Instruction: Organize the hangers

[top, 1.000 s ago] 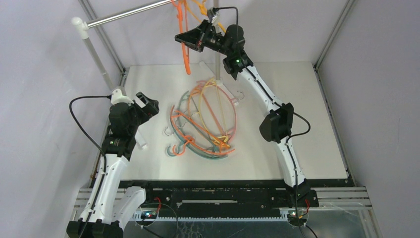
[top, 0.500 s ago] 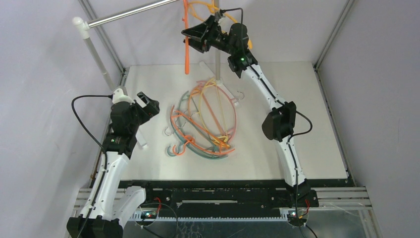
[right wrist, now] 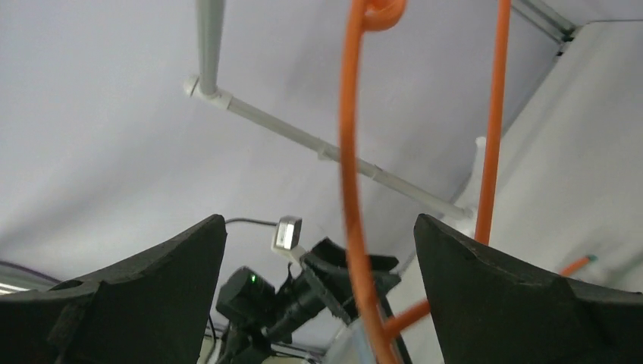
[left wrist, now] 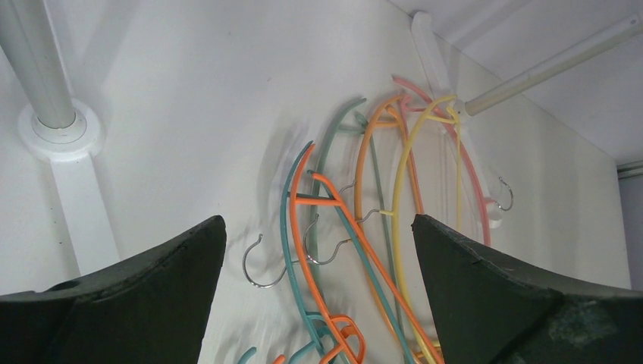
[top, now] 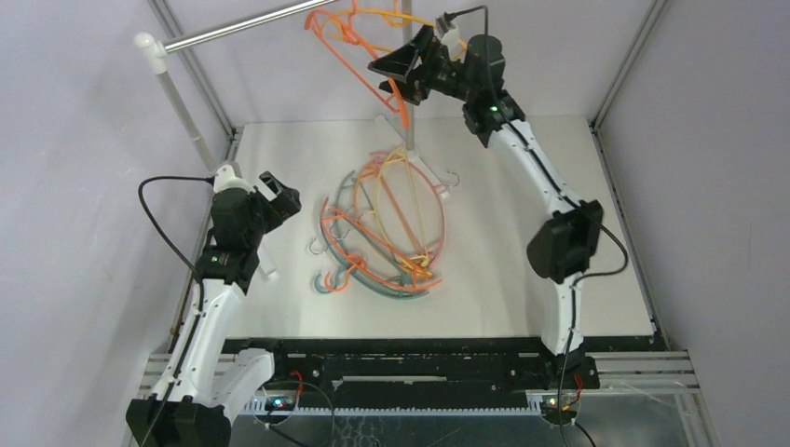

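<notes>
Several hangers (top: 382,233) in orange, teal, yellow and pink lie tangled in the middle of the table, also seen in the left wrist view as a pile (left wrist: 356,227). One orange hanger (top: 347,47) hangs from the silver rail (top: 242,26), tilted. My right gripper (top: 389,76) is open just to its right. In the right wrist view the orange hanger (right wrist: 349,174) runs between the wide jaws of the right gripper (right wrist: 320,220), untouched. My left gripper (top: 279,197) is open, left of the pile, with nothing in it; its view shows the left gripper (left wrist: 319,220) above metal hooks (left wrist: 258,265).
A white post (top: 177,93) holds the rail's left end, its foot (left wrist: 57,133) close to my left gripper. A second upright post (top: 408,84) stands behind the pile on a white base. Another yellow-orange hanger (top: 382,14) hangs on the rail. Walls close in on both sides.
My right gripper has opened and let go of the orange hanger, which now hangs from the rail, its lower end swung right. The right arm has drawn back to the right. The left arm has barely moved.
</notes>
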Controlling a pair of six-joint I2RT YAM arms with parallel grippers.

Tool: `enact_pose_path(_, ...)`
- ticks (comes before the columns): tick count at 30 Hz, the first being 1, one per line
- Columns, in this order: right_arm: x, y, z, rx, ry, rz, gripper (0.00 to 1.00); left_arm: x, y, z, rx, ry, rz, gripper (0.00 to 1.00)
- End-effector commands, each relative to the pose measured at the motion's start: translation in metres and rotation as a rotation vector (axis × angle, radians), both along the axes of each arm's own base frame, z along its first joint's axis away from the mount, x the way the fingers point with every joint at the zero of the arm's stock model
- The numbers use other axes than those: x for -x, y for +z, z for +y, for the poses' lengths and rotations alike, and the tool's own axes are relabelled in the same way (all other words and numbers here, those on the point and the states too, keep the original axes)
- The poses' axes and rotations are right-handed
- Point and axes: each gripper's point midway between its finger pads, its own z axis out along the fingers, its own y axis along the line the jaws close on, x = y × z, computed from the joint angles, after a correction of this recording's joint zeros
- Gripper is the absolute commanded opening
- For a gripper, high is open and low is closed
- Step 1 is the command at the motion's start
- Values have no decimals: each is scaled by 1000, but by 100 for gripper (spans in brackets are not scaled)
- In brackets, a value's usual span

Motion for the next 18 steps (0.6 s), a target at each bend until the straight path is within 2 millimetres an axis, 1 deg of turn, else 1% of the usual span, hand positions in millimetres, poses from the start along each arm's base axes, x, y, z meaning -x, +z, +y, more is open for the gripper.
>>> enact_pose_path(1, 44, 41, -47, 108, -93, -202, 100, -13, 33, -1, -2, 1, -85, 98)
enact_pose_path(4, 47, 9, -78, 204, -174, -169, 100, -16, 35, -1, -9, -4, -85, 98)
enact_pose_path(5, 48, -10, -88, 248, -197, -139, 100, -16, 34, -1, -13, -4, -81, 98)
enact_pose_path(7, 55, -30, -106, 338, -242, -133, 100, -17, 32, -1, -20, -5, -72, 98)
enact_pose_path(10, 73, -61, -127, 489, -271, -127, 100, -19, 27, 0, -20, -3, -55, 99)
enact_pose_path(11, 84, -64, -133, 519, -275, -137, 100, -20, 25, 0, -18, -2, -47, 99)
enact_pose_path(14, 111, -77, -141, 621, -257, -186, 100, -25, 17, -1, -14, 1, -23, 100)
enact_pose_path(16, 131, -79, -139, 664, -217, -220, 100, -28, 11, -2, -11, -4, -4, 100)
enact_pose_path(18, 151, -87, -131, 750, -169, -275, 99, -31, 8, -4, -8, -9, 9, 100)
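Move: The orange-red hanger already on the rail hangs just past the right fingertips, about 4 cm left and 2 cm ahead. The rail's yellow hanger is roughly 9 cm ahead and 4 cm right. Next comes the pile's top orange hanger, some 16 cm back, 3 cm left and 38 cm below; the pale-yellow one lies 12 cm farther out and 7 cm right of it. From the left hand, that top hanger is level ahead, 18 cm right, 19 cm down. The hung orange-red hanger is left behind as the right hand, already wide open, backs off it to the right and back towards the base, about 13 and 11 cm, rising slightly at first and then sinking some 9 cm, its fingers tipping down about 30 degrees towards the pile. The left hand, open and empty, sinks about 3 cm over the table, tipping down slightly. ##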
